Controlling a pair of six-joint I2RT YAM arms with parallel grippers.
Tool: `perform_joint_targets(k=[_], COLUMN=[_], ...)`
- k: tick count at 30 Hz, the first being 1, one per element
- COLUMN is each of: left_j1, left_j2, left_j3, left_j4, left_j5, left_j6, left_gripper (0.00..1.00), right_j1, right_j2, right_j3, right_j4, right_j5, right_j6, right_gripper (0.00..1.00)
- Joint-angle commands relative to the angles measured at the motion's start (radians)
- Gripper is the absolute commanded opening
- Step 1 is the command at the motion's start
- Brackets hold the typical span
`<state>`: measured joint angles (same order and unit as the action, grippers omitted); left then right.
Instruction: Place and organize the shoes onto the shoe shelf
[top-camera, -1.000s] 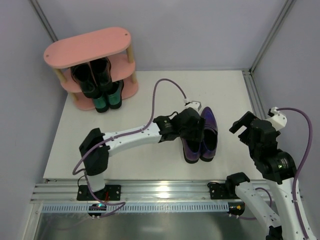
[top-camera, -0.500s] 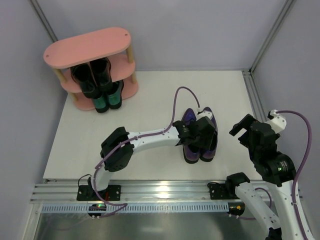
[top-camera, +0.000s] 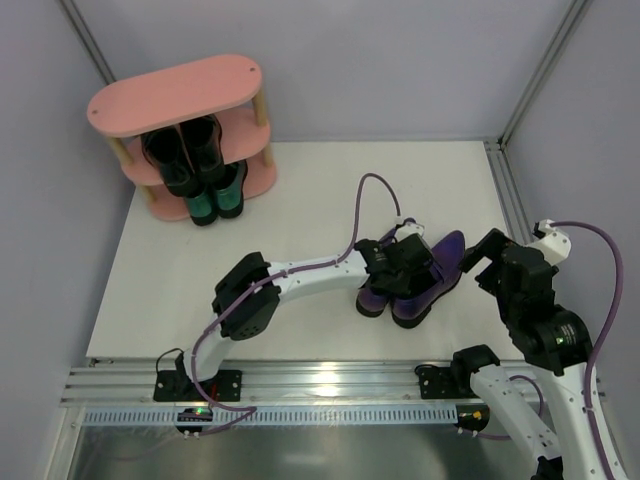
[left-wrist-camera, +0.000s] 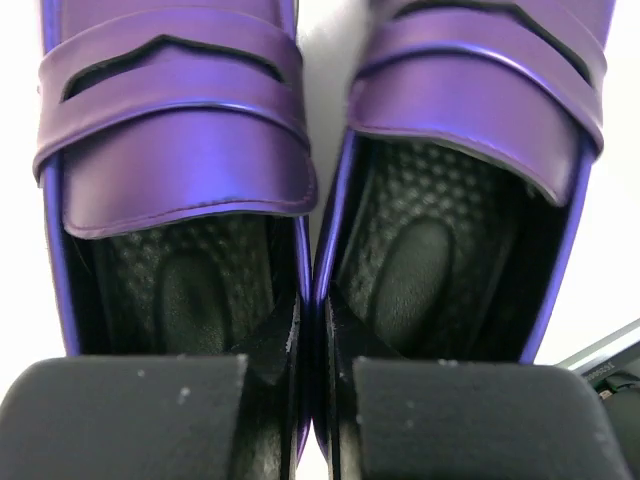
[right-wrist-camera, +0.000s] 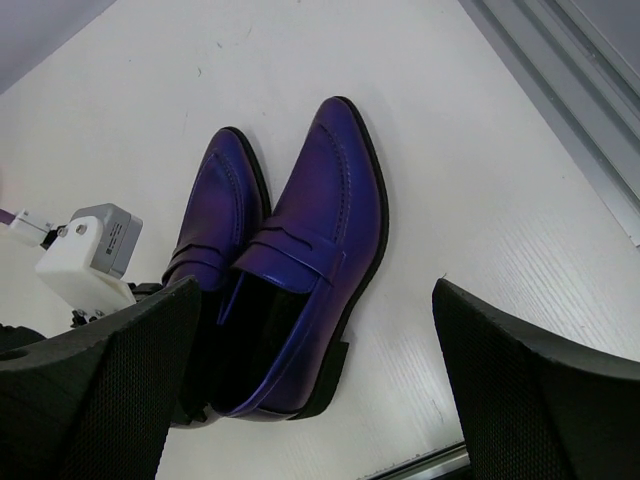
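Note:
The purple shoes (top-camera: 436, 279) lie side by side on the white table at centre right, toes pointing away and a little right. My left gripper (top-camera: 398, 270) is at their heel end, shut on the two touching inner walls (left-wrist-camera: 312, 300), one finger inside each shoe. In the right wrist view the same pair (right-wrist-camera: 322, 212) lies below my right gripper (right-wrist-camera: 315, 335), which hangs open just right of the shoes and holds nothing. The pink shoe shelf (top-camera: 178, 92) stands at the back left. Black shoes (top-camera: 186, 152) sit on its middle tier and teal-green shoes (top-camera: 216, 199) on the bottom tier. Its top board is bare.
Grey walls close the table on the left, back and right. A metal frame rail (top-camera: 506, 195) runs along the right edge and an aluminium rail (top-camera: 320, 385) along the near edge. The left arm's purple cable (top-camera: 365, 195) loops above the shoes.
The left gripper dropped onto the heel end of the purple pair and shut on their inner walls. The pair has swung so the toes point away and a little right. The right arm stayed almost still.

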<state>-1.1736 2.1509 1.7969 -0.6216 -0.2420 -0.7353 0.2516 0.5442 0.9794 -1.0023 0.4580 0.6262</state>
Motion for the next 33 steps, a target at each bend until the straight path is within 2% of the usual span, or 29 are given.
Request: perform_joint_targets(k=[1,6,10,15,21,24,31,33], left_j1=[-0.020,-0.020,-0.026,-0.063,-0.135,-0.165,-0.182,-0.184], left_j2=[-0.049,-0.204,-0.331,-0.480,-0.543,-0.543,-0.468,-0.453], left_j3=[-0.020,-0.194,-0.365,-0.493,-0.516,-0.527,-0.483,-0.458], left_j4=[-0.064,-0.064,-0.113,-0.168,-0.338,-0.346,-0.250,-0.248], left_j5=[-0.017,-0.117,-0.173,-0.301,-0.468,-0.505,-0.557,-0.569], left_j6=[0.004,-0.033,-0.159,-0.309,-0.554,-0.656,-0.717,-0.719], left_gripper=[0.00,0.00,0.00,0.00,0.00,0.00,0.00,0.06], right_j1=[0.003,0.003,0.003,0.005,0.005,0.003,0.005,0.003], right_j2=[-0.016,-0.026,-0.013,0.011,0.060,0.089,0.125,0.120], right_j3=[0.005,0.001,-0.019,-0.045,-0.065,-0.076,-0.084,-0.082], right_j4=[0.033,0.048,0.083,0.120,0.182,0.189,0.173,0.163], right_j5=[-0.007,-0.044,-0.104,-0.197,-0.402,-0.495,-0.585,-0.590], right_j6=[-0.028,-0.042,-0.049,-0.056,-0.152,-0.198,-0.263,-0.273], right_gripper=[0.97,0.97,0.97,0.97,0.97,0.97,0.97,0.97])
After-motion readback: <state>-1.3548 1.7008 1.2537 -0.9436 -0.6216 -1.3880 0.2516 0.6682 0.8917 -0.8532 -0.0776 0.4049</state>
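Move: The left hand has its fingers shut on the inner walls of the purple shoes near the heels; the pair's middle lies about 6 cm ahead, 2 cm to the right and 3 cm below. From this hand the shoe shelf stands about 30 cm ahead, 46 cm to the left and 10 cm above, with the green shoes on its bottom tier some 25 cm ahead, 43 cm left and 2 cm below. From the right hand, the purple pair is roughly 9 cm ahead, 15 cm left and 20 cm below. Keeping its pinch on the two inner walls, the left hand drags the purple shoes across the table at nearly constant height, about 17 cm to the left and 8 cm back towards the base, turning counter-clockwise some 30 degrees so that the fingers lose their rightward lean and the toes swing round to point straight ahead. The empty right hand, still wide open, follows some 9 cm to the left while sinking about 4 cm and turning counter-clockwise roughly 30 degrees, without touching the shoes. ##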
